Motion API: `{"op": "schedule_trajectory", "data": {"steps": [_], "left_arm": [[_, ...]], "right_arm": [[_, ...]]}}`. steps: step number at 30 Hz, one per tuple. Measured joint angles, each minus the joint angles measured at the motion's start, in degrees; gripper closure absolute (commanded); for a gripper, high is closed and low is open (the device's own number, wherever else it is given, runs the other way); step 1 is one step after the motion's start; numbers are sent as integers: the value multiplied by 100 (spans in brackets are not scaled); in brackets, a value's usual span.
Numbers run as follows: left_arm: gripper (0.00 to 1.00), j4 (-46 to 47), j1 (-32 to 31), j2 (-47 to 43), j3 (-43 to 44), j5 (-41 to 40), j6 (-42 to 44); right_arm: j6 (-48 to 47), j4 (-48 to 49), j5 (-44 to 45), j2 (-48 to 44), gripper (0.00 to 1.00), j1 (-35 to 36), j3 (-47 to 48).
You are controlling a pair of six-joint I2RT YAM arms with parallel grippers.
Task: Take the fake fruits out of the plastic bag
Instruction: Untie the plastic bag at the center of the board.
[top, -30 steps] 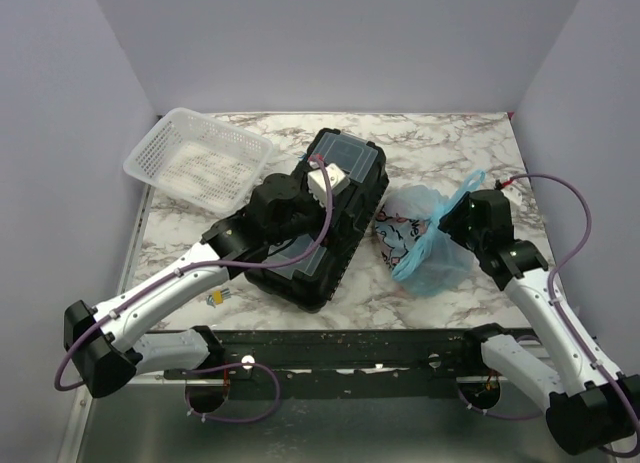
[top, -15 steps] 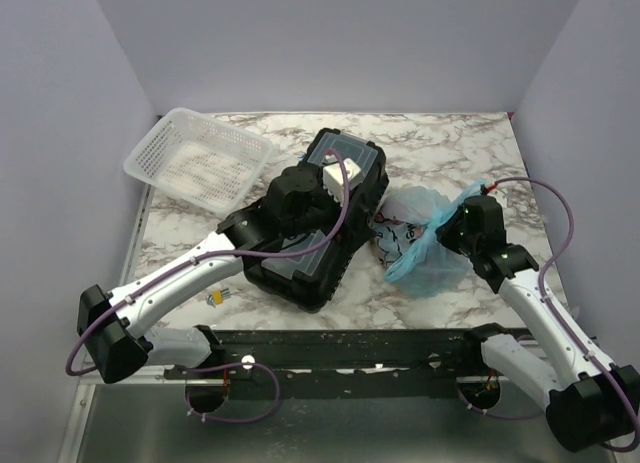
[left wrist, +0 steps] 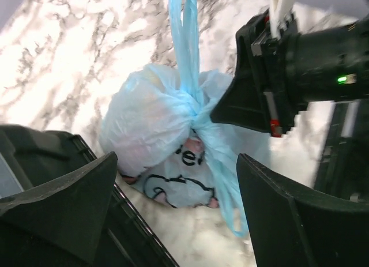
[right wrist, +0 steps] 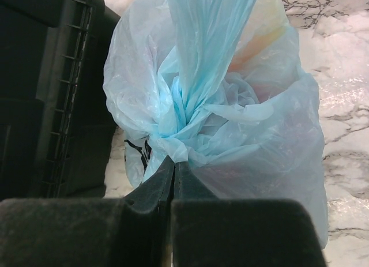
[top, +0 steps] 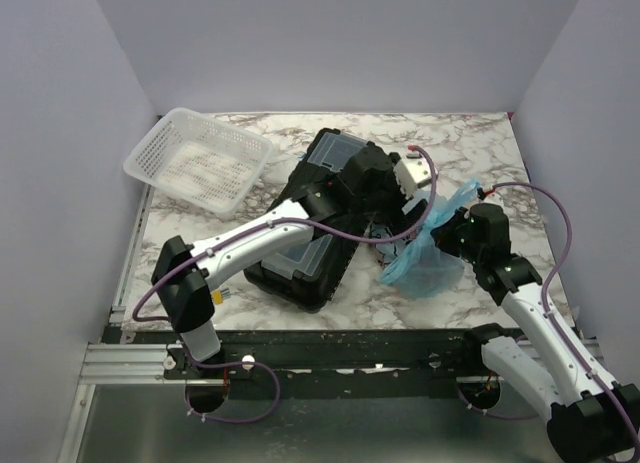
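Observation:
The plastic bag (top: 428, 265) lies on the marble table, light blue and crinkly, knotted at the top, with a cartoon print low on its side (left wrist: 173, 183). The fake fruits are inside it; only a faint orange-yellow shape (right wrist: 260, 41) shows through the film. My right gripper (top: 441, 229) is shut, its tips (right wrist: 174, 161) pinching the plastic right at the knot (right wrist: 180, 114). My left gripper (left wrist: 177, 163) hangs open over the bag, one finger (left wrist: 69, 203) above the toolbox edge, the other (left wrist: 288, 215) past the bag's loose tail (left wrist: 185, 30).
A black toolbox (top: 310, 245) lies just left of the bag, touching it. A white mesh basket (top: 200, 161) sits tilted at the back left. A tiny yellow-blue item (top: 216, 296) lies near the front left edge. Purple walls close in on three sides.
My left arm has swung right from over the toolbox to above the bag. My right gripper has closed on the bag's knot.

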Motion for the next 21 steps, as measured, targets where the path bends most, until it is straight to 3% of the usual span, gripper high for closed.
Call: {"op": "schedule_trajectory", "data": {"steps": [9, 12, 13, 21], "left_arm": [[22, 214, -321, 1019, 26, -986, 1613], [39, 284, -304, 1154, 76, -1021, 1858], [40, 330, -310, 1217, 131, -1025, 1904], [34, 385, -337, 1628, 544, -922, 1851]], "right_arm": [[160, -17, -339, -433, 99, 0, -15], [221, -48, -413, -612, 99, 0, -83], [234, -66, -428, -636, 99, 0, -96], [334, -173, -579, -546, 99, 0, -98]]}}
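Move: The bag's knot sits about 8 cm to the left hand's right, level with it front to back and some 13 cm below; for the right hand, whose shut fingers already grip there, it is barely 1 cm ahead. From the left hand, the twisted handles run past the knot, their middle roughly 5 cm ahead, 11 cm right and 11 cm lower. The black toolbox lies about 20 cm to that hand's left, 4 cm farther out and 20 cm below. The knot, still pinched in the right hand's shut fingers, is drawn 2-3 cm back, left and up. The left hand closes in on it and the handles, sinking quickly about 9 cm while going forward and right some 4-5 cm each, wrist tilting about 20 degrees to aim more downward; its wide-open fingers narrow partway. ##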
